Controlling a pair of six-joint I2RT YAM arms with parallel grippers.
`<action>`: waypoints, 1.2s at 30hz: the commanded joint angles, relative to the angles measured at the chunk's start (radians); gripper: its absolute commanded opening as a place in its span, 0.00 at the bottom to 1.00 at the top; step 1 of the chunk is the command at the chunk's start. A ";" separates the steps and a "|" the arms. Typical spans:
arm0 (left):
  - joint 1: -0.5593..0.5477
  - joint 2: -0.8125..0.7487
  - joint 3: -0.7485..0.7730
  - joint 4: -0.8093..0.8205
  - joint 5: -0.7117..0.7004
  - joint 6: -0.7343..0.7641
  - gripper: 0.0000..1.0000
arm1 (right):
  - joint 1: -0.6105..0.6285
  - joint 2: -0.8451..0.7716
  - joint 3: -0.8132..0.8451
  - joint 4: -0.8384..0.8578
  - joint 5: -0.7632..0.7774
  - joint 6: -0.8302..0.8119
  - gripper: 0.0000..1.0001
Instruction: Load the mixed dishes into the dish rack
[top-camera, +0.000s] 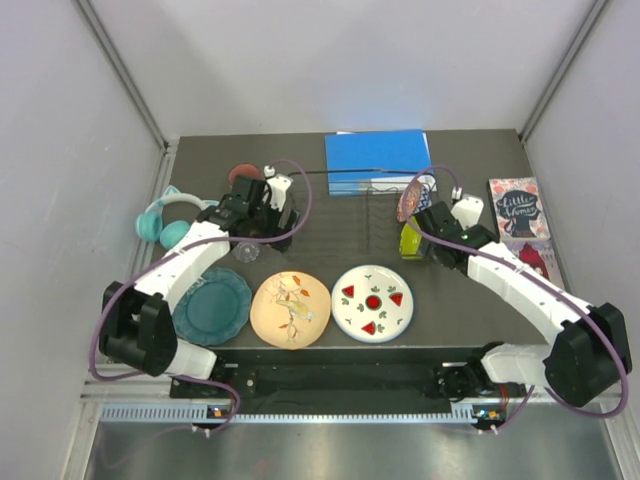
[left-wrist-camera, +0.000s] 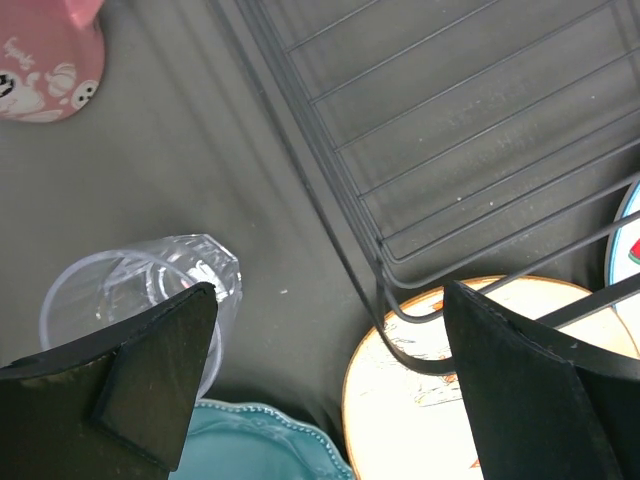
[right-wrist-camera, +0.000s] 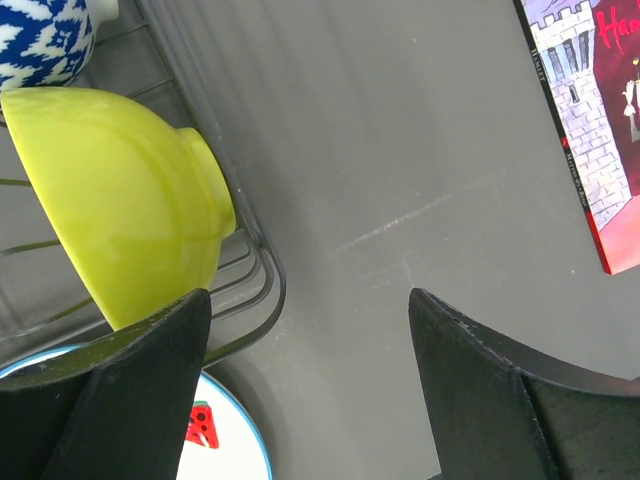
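Note:
The black wire dish rack sits mid-table. A yellow-green bowl leans on its side in the rack's right end, just beside my open right gripper, which holds nothing. My left gripper is wide open and empty over the rack's near-left corner. The clear cup lies by its left finger. The pink mug stands farther back. A teal plate, a peach plate and a watermelon plate lie in a row in front of the rack.
A blue book lies behind the rack. Teal headphones sit at the left. Two books lie at the right edge. A blue-and-white patterned dish and a brownish dish stand in the rack's right end.

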 joint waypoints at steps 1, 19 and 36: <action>-0.022 -0.030 -0.027 0.063 -0.017 -0.022 0.99 | -0.021 -0.003 0.014 -0.113 -0.002 -0.023 0.79; -0.031 -0.215 0.121 -0.234 -0.096 0.092 0.99 | 0.014 -0.242 0.126 -0.001 -0.145 -0.166 0.84; -0.031 -0.426 -0.180 -0.242 0.072 0.328 0.99 | 0.369 0.008 0.106 0.451 -0.748 -0.368 0.79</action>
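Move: The watermelon plate lies about 18 cm left of the right hand and 12 back, some 7 below; the yellow bowl in the rack is 8 cm to that hand's left and 5 ahead, the bird plate 42 left and 12 back. For the left hand, the teal plate is 20 cm left, 17 back and 7 below, the bird plate 4 right and 17 back, the clear cup 10 left and 2 ahead, the rack's near-left corner 3 right and 2 back. Both hands come clear of the rack with fingers staying open, after barely moving at first. The right rises about 10 cm beside the yellow bowl, sweeps some 20 cm left and a little back towards the watermelon plate, turning counter-clockwise and dipping again; the left lifts from the rack corner, draws back about 10 cm towards the teal and bird plates, then sinks partway, turning slightly clockwise. ##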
